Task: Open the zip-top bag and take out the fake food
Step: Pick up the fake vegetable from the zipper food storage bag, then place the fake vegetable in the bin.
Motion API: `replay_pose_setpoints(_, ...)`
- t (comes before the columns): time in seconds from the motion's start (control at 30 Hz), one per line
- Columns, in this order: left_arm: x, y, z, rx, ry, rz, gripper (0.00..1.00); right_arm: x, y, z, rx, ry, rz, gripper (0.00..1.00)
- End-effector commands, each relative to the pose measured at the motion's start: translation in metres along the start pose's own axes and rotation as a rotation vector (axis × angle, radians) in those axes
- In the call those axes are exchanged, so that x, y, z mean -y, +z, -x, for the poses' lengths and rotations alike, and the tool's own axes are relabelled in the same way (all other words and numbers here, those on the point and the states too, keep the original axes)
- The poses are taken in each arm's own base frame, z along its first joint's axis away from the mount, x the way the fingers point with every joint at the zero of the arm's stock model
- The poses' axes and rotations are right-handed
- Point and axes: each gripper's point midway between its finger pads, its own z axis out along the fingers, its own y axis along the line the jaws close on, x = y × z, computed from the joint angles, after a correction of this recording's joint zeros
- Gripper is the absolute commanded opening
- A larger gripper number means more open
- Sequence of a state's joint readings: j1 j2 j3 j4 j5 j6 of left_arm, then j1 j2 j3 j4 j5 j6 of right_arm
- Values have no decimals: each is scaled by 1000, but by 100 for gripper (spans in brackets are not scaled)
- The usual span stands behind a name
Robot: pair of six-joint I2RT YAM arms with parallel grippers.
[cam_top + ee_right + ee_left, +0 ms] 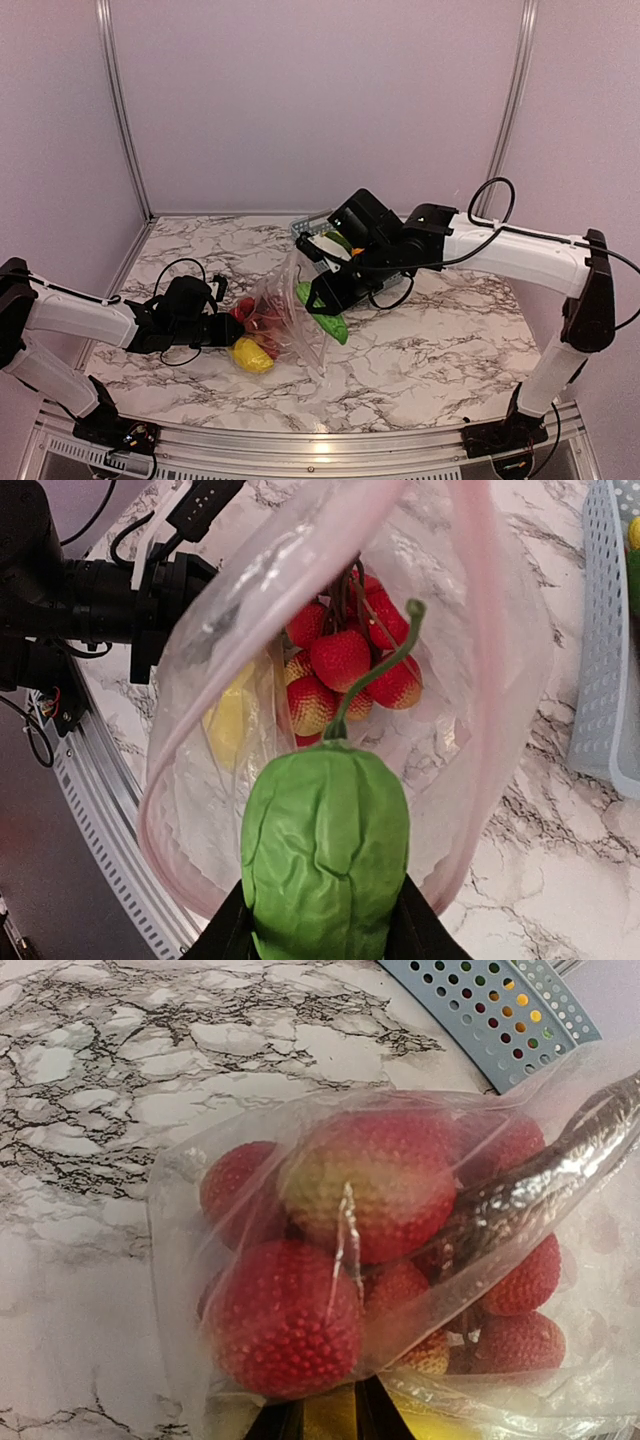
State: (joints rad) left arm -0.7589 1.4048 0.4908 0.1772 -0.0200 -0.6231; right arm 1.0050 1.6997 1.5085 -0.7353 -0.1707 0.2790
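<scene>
The clear zip-top bag [300, 340] lies between the arms, its pink-edged mouth [500, 680] held wide toward my right gripper. Inside sit a bunch of bumpy red fruits [345, 665] [290, 1315] and a yellow piece [228, 725] [252, 355]. My right gripper [322, 935] [327, 298] is shut on a lumpy green piece of fake food [325, 850] [332, 322], which hangs at the bag's mouth with its stem pointing in. My left gripper [325, 1418] [225, 332] is shut on the bag's closed end, pinching plastic with something yellow behind it.
A blue-grey perforated basket [470, 1010] [600, 660] [312, 225] stands behind the bag, partly hidden by the right wrist, with coloured pieces showing through its holes. The marble table [450, 350] ends in a metal rail [300, 445] at the near edge.
</scene>
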Motion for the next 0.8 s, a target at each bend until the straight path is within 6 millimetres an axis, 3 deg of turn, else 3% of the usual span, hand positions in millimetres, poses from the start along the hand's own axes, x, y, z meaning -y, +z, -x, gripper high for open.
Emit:
replay_pose_setpoints(0.0, -13, 0, -7, -17, -10, 48, 21, -6, -31, 0, 5, -20, -2, 30)
replay_pose_setpoints(0.27, -13, 0, -6, -11, -12, 47, 21, 8, -58, -27, -35, 8, -66, 29)
replay_pose_setpoints(0.4, -12, -1, -4, -6, -13, 42, 21, 23, -78, -27, -13, 47, -101, 29)
replay_pose_setpoints(0.57, -10, -2, -2, 1, -12, 34, 20, 60, -96, -13, 52, 113, -160, 29)
replay_pose_setpoints(0.77, -8, -4, -1, 5, -12, 25, 20, 101, -93, 34, 189, 113, -239, 29)
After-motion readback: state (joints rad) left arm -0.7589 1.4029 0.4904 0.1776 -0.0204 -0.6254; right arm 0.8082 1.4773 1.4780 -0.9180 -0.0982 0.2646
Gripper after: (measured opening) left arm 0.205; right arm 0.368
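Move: The blue basket, with the vegetables already taken out, stands about 32 cm ahead of the right hand, 6 cm to its right and 15 cm lower; that hand already holds the green vegetable at the bag's open mouth. The bag's middle is some 8 cm left, 5 cm ahead and 14 cm below, the yellow vegetable around 16 cm left, level and 16 cm lower. From the left hand the basket lies roughly 28 cm ahead and 25 cm right, about level in height. The green vegetable, still gripped in the right hand, is carried away from the bag's mouth, about 10 cm to the right and rising some 5 cm; it first draws back slightly, then swings about 6 cm forward and speeds up towards the basket, the wrist turning a little clockwise. The left hand stays put and keeps its hold on the bag's left side. ##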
